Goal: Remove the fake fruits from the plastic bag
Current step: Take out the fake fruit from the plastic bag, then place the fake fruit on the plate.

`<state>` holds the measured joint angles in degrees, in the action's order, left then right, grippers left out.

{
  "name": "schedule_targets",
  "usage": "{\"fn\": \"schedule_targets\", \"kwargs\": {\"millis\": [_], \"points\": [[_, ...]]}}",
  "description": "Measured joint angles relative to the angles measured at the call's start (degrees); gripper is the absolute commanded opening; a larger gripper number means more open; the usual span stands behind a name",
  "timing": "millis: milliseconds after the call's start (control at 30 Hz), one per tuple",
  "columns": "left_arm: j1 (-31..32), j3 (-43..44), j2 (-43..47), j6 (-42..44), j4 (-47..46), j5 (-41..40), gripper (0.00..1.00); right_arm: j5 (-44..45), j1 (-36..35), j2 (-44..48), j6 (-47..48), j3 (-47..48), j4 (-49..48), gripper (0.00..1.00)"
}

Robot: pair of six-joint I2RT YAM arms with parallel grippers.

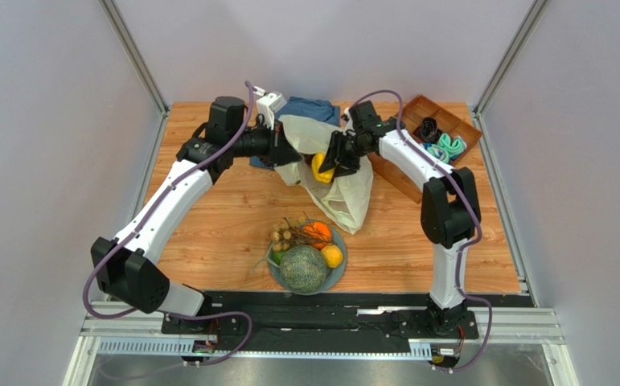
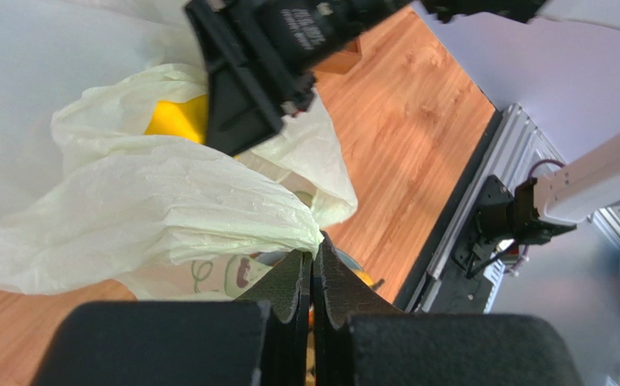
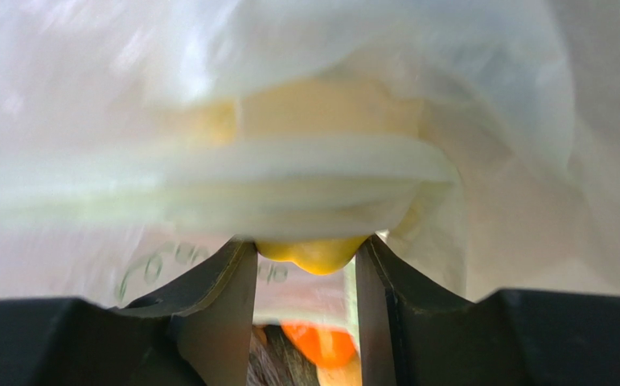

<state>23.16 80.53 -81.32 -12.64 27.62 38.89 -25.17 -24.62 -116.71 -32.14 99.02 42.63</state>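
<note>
The pale plastic bag (image 1: 343, 189) hangs above the middle of the table, held up at its mouth. My left gripper (image 1: 291, 153) is shut on a fold of the bag's rim (image 2: 208, 205), its jaws pressed flat together (image 2: 314, 245). My right gripper (image 1: 329, 163) is at the bag's mouth, shut on the yellow piece (image 1: 321, 169), whose tip shows between the fingers (image 3: 313, 253) under a band of bag film (image 3: 289, 181). The yellow piece also shows in the left wrist view (image 2: 178, 118). A netted green melon (image 1: 302, 268), an orange (image 1: 318, 233), a yellow-orange fruit (image 1: 332, 256) and small tan pieces (image 1: 281, 236) lie on a grey plate (image 1: 340, 273).
A blue cloth (image 1: 311, 108) lies behind the bag at the back. A wooden tray (image 1: 417, 112) at the back right holds rolled black and green socks (image 1: 441, 143). The plate stands near the front edge, between the arm bases.
</note>
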Motion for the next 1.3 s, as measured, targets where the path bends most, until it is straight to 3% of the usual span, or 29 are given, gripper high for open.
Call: {"fn": "schedule_targets", "kwargs": {"millis": [267,633,933,1300], "points": [[-0.39,6.34,-7.23,0.2,-0.85,-3.61,0.0,-9.73,-0.17,8.61,24.3,-0.2,10.91,0.0],[-0.42,13.53,-14.27,0.2,-1.68,-6.86,0.0,-9.35,-2.6,26.99,57.94,-17.49,16.96,0.0],[-0.42,14.36,-14.12,0.2,-1.88,-7.06,0.0,-6.01,-2.64,28.0,66.55,-26.43,20.24,0.0],[-0.42,13.25,-12.52,0.5,-1.97,-7.06,0.0,-5.29,-4.76,24.37,66.51,-29.97,18.93,0.01]]}}
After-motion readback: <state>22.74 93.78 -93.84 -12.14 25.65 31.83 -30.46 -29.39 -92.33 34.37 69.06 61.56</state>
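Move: The yellow pepper is already pinched in the right fingers at the bag's mouth. The plate it is taken to lies about 24 cm back, 5 cm left and 11 cm below the right hand. On it the orange is 17 cm back and 2 cm left, the small yellow fruit 23 cm back and 2 cm right, the melon 26 cm back and 6 cm left. From the left hand, shut on the bag's rim, the pepper is some 5 cm ahead, 7 cm right and 16 cm down. Keeping its pinch on the yellow pepper, the right hand lifts about 5 cm out of the bag's mouth, sweeps back some 19 cm and also to the right, turning roughly 60 degrees counter-clockwise, then sinks towards the plate's right rim. The left fingers hold on to the bag's rim and draw it forward, away from the plate, before staying there. ##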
